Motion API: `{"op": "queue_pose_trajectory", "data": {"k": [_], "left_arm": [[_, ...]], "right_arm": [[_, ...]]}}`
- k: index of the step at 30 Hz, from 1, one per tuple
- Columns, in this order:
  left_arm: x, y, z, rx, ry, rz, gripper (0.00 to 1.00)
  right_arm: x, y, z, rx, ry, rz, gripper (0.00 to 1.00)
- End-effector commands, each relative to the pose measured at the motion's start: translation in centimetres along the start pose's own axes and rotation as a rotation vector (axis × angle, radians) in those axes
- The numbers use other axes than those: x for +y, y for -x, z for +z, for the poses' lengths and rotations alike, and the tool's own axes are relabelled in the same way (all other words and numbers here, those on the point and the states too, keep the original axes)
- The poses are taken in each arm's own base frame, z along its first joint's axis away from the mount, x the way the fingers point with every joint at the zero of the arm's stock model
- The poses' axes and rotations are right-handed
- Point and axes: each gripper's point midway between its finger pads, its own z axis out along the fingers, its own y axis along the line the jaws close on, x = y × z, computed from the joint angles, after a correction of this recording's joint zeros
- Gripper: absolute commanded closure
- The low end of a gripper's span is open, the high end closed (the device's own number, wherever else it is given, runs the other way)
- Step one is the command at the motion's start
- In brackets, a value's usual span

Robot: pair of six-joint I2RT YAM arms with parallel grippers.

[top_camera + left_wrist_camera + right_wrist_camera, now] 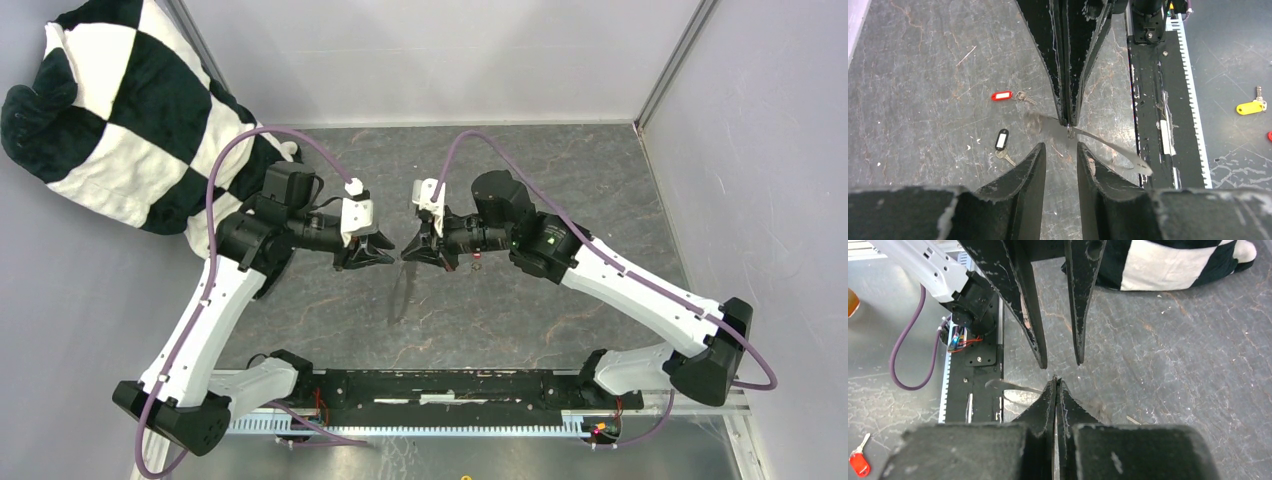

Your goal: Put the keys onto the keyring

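My right gripper (1056, 381) is shut on the keyring (1108, 146), a thin silvery loop seen nearly edge-on that hangs down from its tips above the table. My left gripper (1061, 147) is open and faces the right one tip to tip, a short gap from the ring, with nothing between its fingers. In the top view the two grippers (385, 250) (407, 252) meet at mid table, and the keyring (400, 295) shows as a grey streak below them. Two keys lie on the table beneath: one with a red tag (1002, 95), one with a black tag (1002, 139).
A black-and-white checked cloth (120, 110) is heaped at the back left. The black rail with a toothed strip (1153, 100) runs along the near edge. Beyond it lie a yellow-tagged key (1248, 106) and a red-tagged key (859, 462).
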Motion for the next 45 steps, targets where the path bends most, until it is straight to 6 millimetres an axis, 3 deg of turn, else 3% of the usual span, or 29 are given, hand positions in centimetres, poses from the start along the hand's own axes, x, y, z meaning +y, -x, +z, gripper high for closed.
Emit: {"op": "queue_pose_trajectory", "data": {"k": [1, 9, 18, 27, 31, 38, 39, 43, 45], "left_arm": [[-0.4, 1.1, -0.4, -0.015, -0.022, 0.079, 0.65], [-1.7, 0.2, 0.0, -0.017, -0.062, 0.034, 0.69], [-1.8, -1.1, 0.6, 0.021, -0.069, -0.027, 0.60], [-1.8, -1.4, 1.0, 0.035, -0.081, -0.060, 0.60], [-2.0, -1.3, 1.1, 0.029, -0.090, -0.052, 0.70], [-1.3, -1.1, 1.3, 0.016, -0.062, -0.052, 0.97], [-1.3, -1.0, 1.3, 0.011, -0.054, -0.055, 0.98], [-1.4, 0.1, 1.3, -0.043, -0.046, -0.042, 0.98], [-1.7, 0.9, 1.0, -0.082, -0.045, 0.003, 0.98]], "right_arm": [[0.0, 2.0, -0.2, -0.026, 0.000, -0.054, 0.99], [0.5, 2.6, 0.3, -0.054, 0.027, -0.051, 0.99], [1.0, 3.1, 0.8, -0.074, 0.050, -0.053, 0.99], [1.3, 3.4, 0.9, -0.088, 0.058, -0.052, 0.99], [1.3, 3.7, 0.9, -0.098, 0.059, -0.052, 0.99], [1.7, 4.0, 0.9, -0.107, 0.075, -0.045, 0.99], [1.8, 4.2, 0.7, -0.114, 0.076, -0.045, 0.94], [2.0, 5.1, -0.3, -0.143, 0.054, -0.050, 0.58], [1.4, 5.8, -1.6, -0.174, -0.008, -0.068, 0.50]]}}
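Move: The keyring's edge with its small loop, pinched in the right fingertips, lies about 2 cm to the left hand's right and 2 cm lower, level fore and aft. From the right hand, the waiting left fingers are some 2 cm left and 2 cm up. On the table, around 27 cm below both hands and 13 cm ahead, lie the black-tagged key, 5 cm to the left hand's right, and the red-tagged keys, 15 cm to its right. Back and down by about 2.5 cm, the left hand brings its part-open fingers around the keyring's edge, then shuts them on the small loop. The right hand dips about 1.5 cm, then eases back, left and up again, keeping its pinch until the left has closed; only then does it open nearly halfway and let go. ##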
